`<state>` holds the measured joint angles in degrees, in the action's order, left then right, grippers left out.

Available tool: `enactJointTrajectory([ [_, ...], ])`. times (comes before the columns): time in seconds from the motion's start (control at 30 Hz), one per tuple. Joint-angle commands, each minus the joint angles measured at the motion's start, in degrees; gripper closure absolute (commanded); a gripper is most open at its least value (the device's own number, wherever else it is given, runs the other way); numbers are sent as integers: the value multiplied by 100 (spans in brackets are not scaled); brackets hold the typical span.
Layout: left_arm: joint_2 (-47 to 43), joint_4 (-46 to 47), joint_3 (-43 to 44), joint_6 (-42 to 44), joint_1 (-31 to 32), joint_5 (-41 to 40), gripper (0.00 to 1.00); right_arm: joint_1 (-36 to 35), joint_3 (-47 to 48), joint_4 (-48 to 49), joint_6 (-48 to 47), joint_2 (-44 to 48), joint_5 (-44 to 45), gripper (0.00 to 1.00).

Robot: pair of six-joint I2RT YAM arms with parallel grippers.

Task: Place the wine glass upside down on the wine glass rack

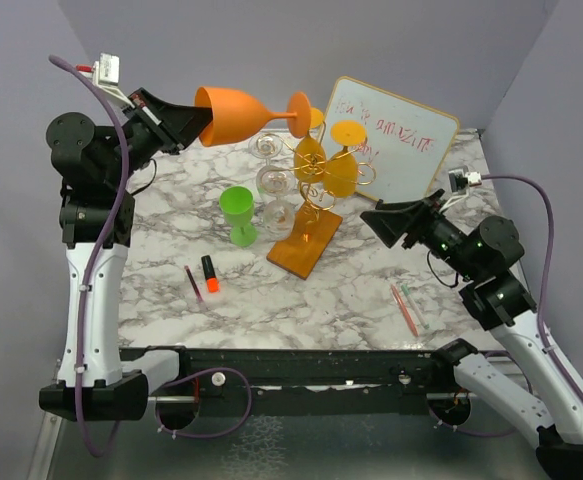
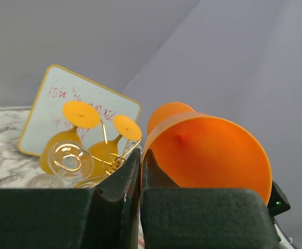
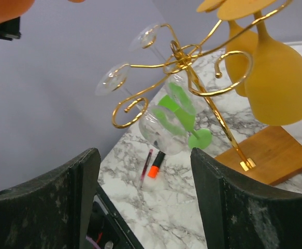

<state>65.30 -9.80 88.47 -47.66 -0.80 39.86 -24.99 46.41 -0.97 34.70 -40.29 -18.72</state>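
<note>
An orange wine glass (image 1: 239, 113) lies on its side high above the table, its foot pointing right, close to the rack's top. My left gripper (image 1: 199, 122) is shut on its rim; in the left wrist view the fingers (image 2: 125, 181) pinch the bowl's edge (image 2: 213, 150). The wine glass rack (image 1: 311, 190), gold wire on an orange-brown wooden base (image 1: 306, 243), stands mid-table. Two yellow-orange glasses (image 1: 326, 165) and clear ones (image 1: 271, 180) hang upside down on it. My right gripper (image 1: 369, 218) is open just right of the rack, facing it (image 3: 192, 78), with nothing between its fingers.
A whiteboard (image 1: 396, 140) leans behind the rack. A green glass (image 1: 237, 213) stands left of the rack's base. An orange highlighter (image 1: 210, 273) and a dark pen (image 1: 193, 283) lie near the front left, and pens (image 1: 406, 308) lie at the front right.
</note>
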Motion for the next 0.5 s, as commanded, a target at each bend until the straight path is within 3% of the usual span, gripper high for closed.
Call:
enactJointTrajectory([
  [0.0, 52, 954, -159, -706, 487, 238, 100, 22, -43, 961, 579, -77, -426, 24],
  [0.23, 155, 1593, -714, -396, 2059, -982, 100, 21, -653, 2487, 2046, -72, -111, 24],
  [0.47, 184, 2676, -1455, 12, 3365, -2220, 100, 21, -991, 3043, 3007, 325, 514, 24],
])
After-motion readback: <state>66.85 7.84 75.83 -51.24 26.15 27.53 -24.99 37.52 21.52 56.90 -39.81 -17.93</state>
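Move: The left hand holds the orange wine glass by its rim; the open right gripper lies about 27 cm to its right, 7 cm back and 16 cm lower. The rack's hub is 18 cm right of the left hand, level fore and aft, 12 cm lower. From the right hand, the orange glass is about 20 cm left, 8 cm ahead and 17 cm up, the hub 10 cm left, 7 cm ahead and 4 cm up. Rightward some 12 cm, easing slightly back and dipping late, the left hand carries the orange glass foot-first across above the rack towards the right gripper, turning about 15 degrees clockwise with the rim still pinched. The right hand rises about 3 cm and rolls its left side up roughly 20 degrees, fingers staying open and empty. ##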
